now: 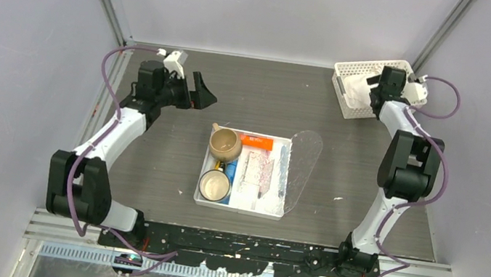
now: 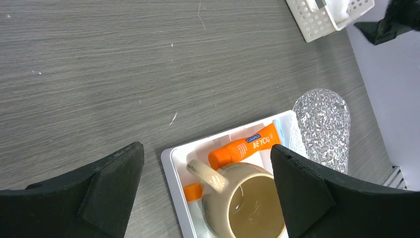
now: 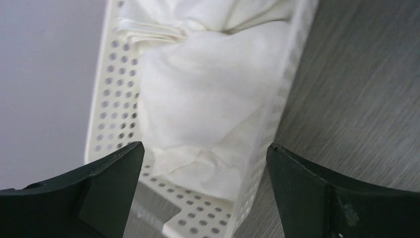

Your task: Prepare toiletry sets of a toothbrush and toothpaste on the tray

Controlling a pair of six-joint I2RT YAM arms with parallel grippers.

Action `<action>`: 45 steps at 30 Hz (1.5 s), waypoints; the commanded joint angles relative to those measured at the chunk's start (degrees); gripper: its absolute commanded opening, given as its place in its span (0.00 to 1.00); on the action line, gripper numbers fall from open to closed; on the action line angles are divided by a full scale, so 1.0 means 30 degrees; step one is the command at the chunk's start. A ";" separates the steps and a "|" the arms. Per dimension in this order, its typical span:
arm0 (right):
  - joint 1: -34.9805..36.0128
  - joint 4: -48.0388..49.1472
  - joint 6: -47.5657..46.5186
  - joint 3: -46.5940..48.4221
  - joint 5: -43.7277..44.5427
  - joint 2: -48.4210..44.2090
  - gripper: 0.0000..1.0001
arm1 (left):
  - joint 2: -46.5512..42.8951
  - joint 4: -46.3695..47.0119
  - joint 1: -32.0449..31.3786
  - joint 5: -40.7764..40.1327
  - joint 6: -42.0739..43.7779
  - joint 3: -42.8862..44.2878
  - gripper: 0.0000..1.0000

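An orange toothpaste [image 1: 257,141] [image 2: 246,146] lies at the far end of a white compartmented tray [image 1: 238,208], beside a beige mug [image 1: 224,143] [image 2: 247,206]. A second orange cap [image 2: 193,191] pokes out beside that mug. A thin pale-blue stick, likely a toothbrush [image 1: 281,167], lies along the white tray's right side. The tray [image 1: 303,163] [image 2: 322,124] of clear textured plastic rests against that side and looks bare. My left gripper [image 1: 205,92] [image 2: 206,148] hangs open above the table, left of the mug. My right gripper [image 1: 374,92] [image 3: 205,145] is open over a white basket, holding nothing.
The white perforated basket [image 1: 355,74] [image 3: 208,208] [image 2: 317,22] stands at the far right corner with a crumpled white cloth [image 3: 213,114] in it. A second mug [image 1: 214,187] sits in the white tray's near-left compartment. Grey walls close in left, right and behind.
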 commanded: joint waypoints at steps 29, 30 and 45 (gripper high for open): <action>0.2858 -1.0163 -1.1985 1.4632 -0.5090 0.7962 1.00 | -0.2440 -0.0996 -0.0594 -0.3158 -0.0116 -0.1869 1.00; 0.2783 -0.9872 -1.2125 1.4700 -0.4900 0.7878 1.00 | -0.2326 -0.0938 -0.0594 -0.3155 -0.0116 -0.1914 1.00; 0.6978 -0.6145 -1.4252 0.4061 0.0540 -0.4273 1.00 | -0.4625 -0.2282 -0.0608 -0.4854 -0.0610 -0.2096 1.00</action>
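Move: Right beneath the right hand, its middle about 7 cm lower and 2 cm farther out, stands the basket, just released, its left end about 13 cm to the hand's left. The clear plastic sheet lies some 27 cm back and 25 cm left, the tray roughly 31 cm back and 41 cm left, both about 11 cm below. From the left hand, the basket is some 17 cm ahead, 53 cm to the right and 16 cm lower. Rising clear of the basket, the open right hand arcs some 23 cm left, turning about 60 degrees counter-clockwise, drops about 20 cm beyond the basket's left end, then comes low back right 7 cm against that end before lifting about 10 cm and drawing back. The left hand, open, eases back, left and down about 4 cm. ##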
